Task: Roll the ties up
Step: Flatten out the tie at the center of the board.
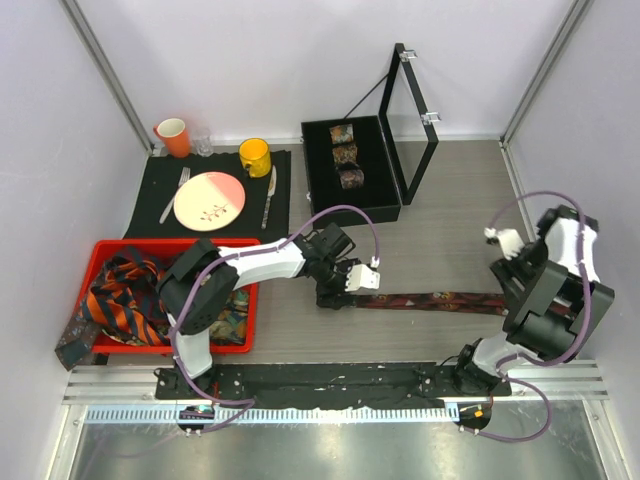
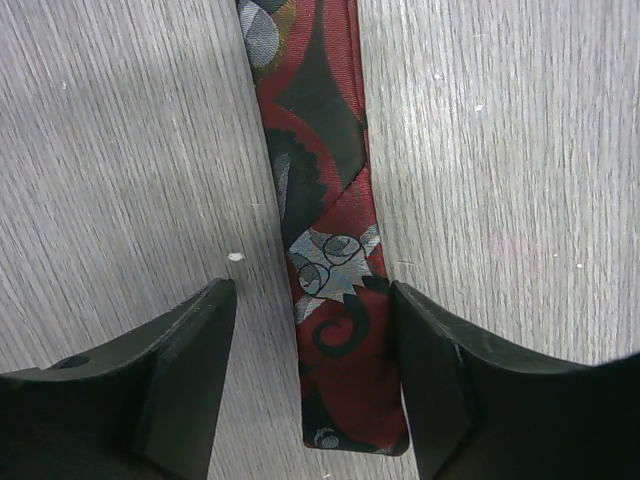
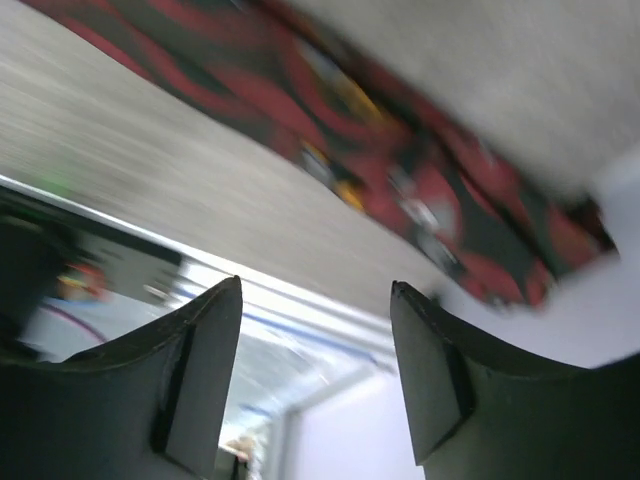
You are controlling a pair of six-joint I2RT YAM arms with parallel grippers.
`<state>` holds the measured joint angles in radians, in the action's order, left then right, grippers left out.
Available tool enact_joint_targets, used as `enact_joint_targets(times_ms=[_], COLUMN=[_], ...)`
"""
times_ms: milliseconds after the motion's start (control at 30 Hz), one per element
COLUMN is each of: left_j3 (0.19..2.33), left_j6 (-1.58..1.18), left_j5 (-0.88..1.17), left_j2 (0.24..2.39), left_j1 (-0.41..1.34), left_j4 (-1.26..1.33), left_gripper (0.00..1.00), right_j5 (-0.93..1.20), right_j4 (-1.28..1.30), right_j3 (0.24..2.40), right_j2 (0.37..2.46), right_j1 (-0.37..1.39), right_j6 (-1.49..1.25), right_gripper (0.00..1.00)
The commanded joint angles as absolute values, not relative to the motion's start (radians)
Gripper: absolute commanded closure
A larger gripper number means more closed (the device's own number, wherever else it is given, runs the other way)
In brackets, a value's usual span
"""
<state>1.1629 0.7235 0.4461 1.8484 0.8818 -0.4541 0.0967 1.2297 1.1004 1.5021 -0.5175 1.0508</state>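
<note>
A dark red patterned tie (image 1: 430,300) lies flat across the table, running left to right. Its narrow end (image 2: 345,400) rests between the fingers of my left gripper (image 2: 312,290), which stands open over it. The right finger (image 2: 430,370) is against the tie's edge and the left finger is apart from it. My right gripper (image 3: 316,285) is open and empty, tilted above the tie's wide end (image 3: 400,170), which looks blurred. More ties (image 1: 125,295), orange-navy striped and patterned, lie heaped in a red bin (image 1: 175,245). Three rolled ties (image 1: 345,155) sit in a black box.
The black box (image 1: 320,195) stands at the back centre with its lid (image 1: 410,110) up. A black placemat (image 1: 150,195) at the back left holds a plate (image 1: 210,200), cutlery, a yellow mug (image 1: 255,157), an orange cup (image 1: 173,136) and a glass.
</note>
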Motion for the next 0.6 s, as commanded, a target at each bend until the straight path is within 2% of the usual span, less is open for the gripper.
enact_joint_targets(times_ms=[0, 167, 367, 567], left_j3=[1.187, 1.216, 1.206, 1.178], left_j6=[0.742, 0.735, 0.742, 0.732], left_j5=[0.452, 0.446, 0.422, 0.416], left_j2=[1.858, 1.885, 1.89, 1.876], left_j1=[0.887, 0.887, 0.877, 0.845], left_j4=[-0.449, -0.482, -0.509, -0.518], left_gripper=[0.32, 0.34, 0.49, 0.58], right_j5=[-0.135, -0.175, -0.206, -0.201], right_j4=[1.131, 0.997, 0.813, 0.693], right_j3=[1.085, 1.005, 0.943, 0.962], right_j2=[1.488, 1.537, 1.647, 1.716], right_j1=[-0.644, -0.667, -0.66, -0.62], right_j6=[1.365, 1.391, 1.401, 1.372], right_gripper=[0.31, 0.3, 0.3, 0.37])
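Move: The tie's narrow end already lies between the left fingers, about 1 cm back, 1 cm left and 1 cm below that hand. The red tray's middle is some 37 cm left of this hand and level with it; the open black box is about 30 cm ahead and 4 cm right. The tie's wide end lies roughly 12 cm right of the right hand, 1 cm ahead and 8 cm below; the black box is some 37 cm left and 28 cm ahead of that hand. The tie's wide end is what the open right hand heads for: about 10 cm right first, then some 7 cm down over its near edge, fingers tipping about 15 degrees to the right and staying open. At the narrow end the left fingers, low at the table, close by about a third onto both edges, easing 1 cm forward with the back finger still against the cloth. ##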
